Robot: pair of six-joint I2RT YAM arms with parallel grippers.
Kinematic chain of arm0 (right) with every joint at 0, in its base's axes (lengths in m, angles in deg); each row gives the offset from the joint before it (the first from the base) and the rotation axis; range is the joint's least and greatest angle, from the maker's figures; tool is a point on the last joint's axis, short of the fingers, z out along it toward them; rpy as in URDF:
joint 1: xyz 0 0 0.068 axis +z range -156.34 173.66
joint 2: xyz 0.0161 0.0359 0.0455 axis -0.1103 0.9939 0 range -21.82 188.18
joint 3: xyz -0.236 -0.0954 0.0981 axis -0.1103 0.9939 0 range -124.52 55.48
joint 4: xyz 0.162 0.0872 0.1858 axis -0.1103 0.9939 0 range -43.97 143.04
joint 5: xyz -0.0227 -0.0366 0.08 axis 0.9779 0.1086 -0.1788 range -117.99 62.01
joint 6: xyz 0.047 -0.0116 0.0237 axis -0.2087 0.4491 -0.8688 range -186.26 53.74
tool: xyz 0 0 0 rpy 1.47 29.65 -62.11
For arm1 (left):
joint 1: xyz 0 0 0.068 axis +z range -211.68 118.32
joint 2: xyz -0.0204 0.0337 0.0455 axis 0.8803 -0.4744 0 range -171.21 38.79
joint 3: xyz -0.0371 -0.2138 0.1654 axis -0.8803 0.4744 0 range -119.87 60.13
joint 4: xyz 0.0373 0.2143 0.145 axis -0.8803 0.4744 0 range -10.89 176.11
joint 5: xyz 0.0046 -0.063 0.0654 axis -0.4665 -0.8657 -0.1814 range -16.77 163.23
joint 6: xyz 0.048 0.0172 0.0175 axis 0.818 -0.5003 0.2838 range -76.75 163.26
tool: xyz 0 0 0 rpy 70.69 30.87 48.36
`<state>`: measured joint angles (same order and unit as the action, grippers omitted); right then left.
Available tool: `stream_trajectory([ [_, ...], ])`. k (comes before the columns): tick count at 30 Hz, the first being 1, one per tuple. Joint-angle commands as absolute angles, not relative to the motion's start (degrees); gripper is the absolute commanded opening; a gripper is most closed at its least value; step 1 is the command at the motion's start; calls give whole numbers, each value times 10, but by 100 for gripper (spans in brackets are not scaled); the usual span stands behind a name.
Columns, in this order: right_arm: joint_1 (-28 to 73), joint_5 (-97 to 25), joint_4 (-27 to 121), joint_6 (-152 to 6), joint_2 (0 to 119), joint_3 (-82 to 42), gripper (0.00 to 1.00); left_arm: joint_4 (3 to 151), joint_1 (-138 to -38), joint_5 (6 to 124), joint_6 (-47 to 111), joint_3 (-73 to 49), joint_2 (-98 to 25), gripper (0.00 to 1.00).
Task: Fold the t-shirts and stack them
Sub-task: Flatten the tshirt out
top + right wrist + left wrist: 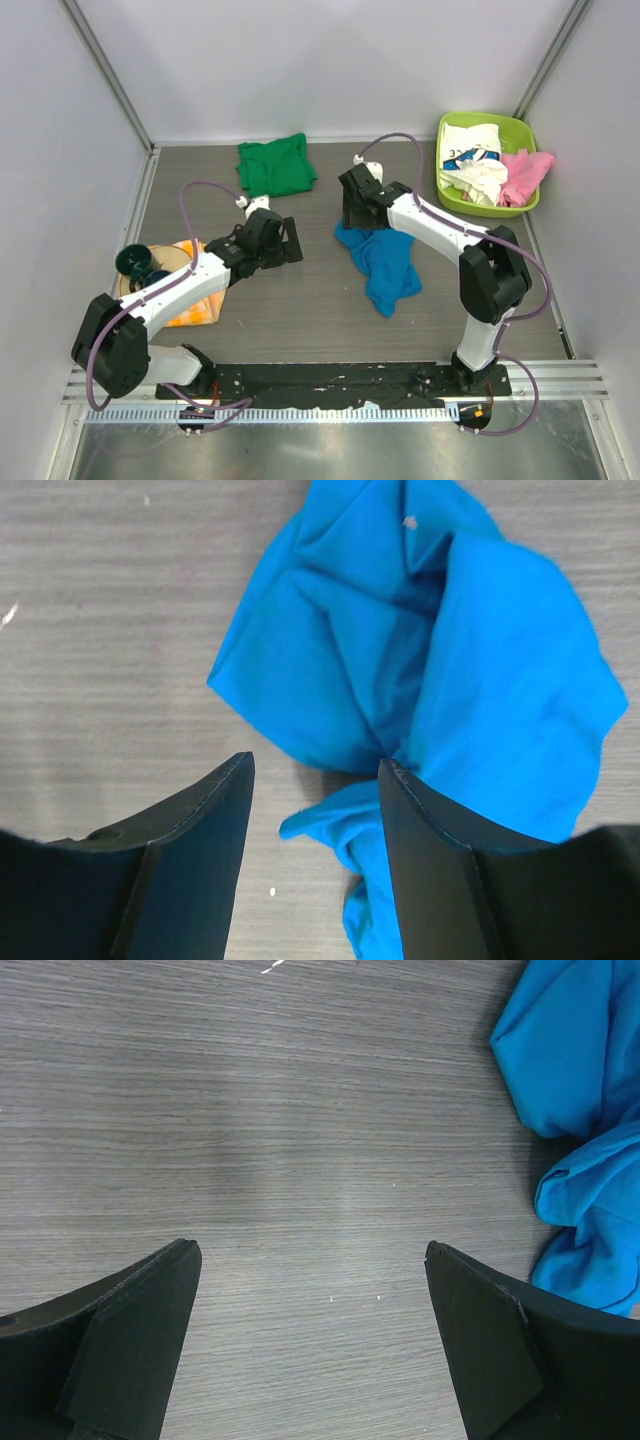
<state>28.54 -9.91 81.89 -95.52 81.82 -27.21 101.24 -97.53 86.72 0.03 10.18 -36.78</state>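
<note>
A crumpled bright blue t-shirt [385, 265] lies at mid-table. My right gripper [352, 225] hovers above its far-left edge. In the right wrist view the jaws [315, 770] stand partly apart above the blue t-shirt [480, 660], with nothing between them; both fingers are clear of it. My left gripper [295, 245] hovers wide open over bare table to the left, with the blue t-shirt [580, 1060] at the right edge of its wrist view and nothing between its fingers [312, 1260]. A green t-shirt [275, 165] lies folded at the back.
A lime green basket [520, 125] at the back right holds a white printed t-shirt [475, 150] and a pink one [525, 172]. An orange-yellow checked cloth [190, 300] and a dark teal object [135, 262] sit at the left, under my left arm. Walls enclose the table.
</note>
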Motion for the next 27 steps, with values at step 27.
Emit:
stream_trajectory([
  [27, 373, -32, 802, -994, 848, -230, 58, 981, -972, 875, 6, 113, -353, 100],
])
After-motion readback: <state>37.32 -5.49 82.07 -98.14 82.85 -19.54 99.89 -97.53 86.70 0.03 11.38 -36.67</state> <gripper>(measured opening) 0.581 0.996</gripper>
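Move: The blue t-shirt's small folded tip on its left edge lies about 6 cm back from the right hand, 2 cm to its left and 6 cm below. The shirt's left corner is roughly 7 cm farther out than that tip and 3 cm left of it. The green t-shirt sits some 13 cm ahead of the right hand and 18 cm left. From the left hand, the folded tip is about level and 14 cm to the right. The right hand draws back about 7 cm, then sinks 5 cm towards the folded tip, fingers staying part-open. ##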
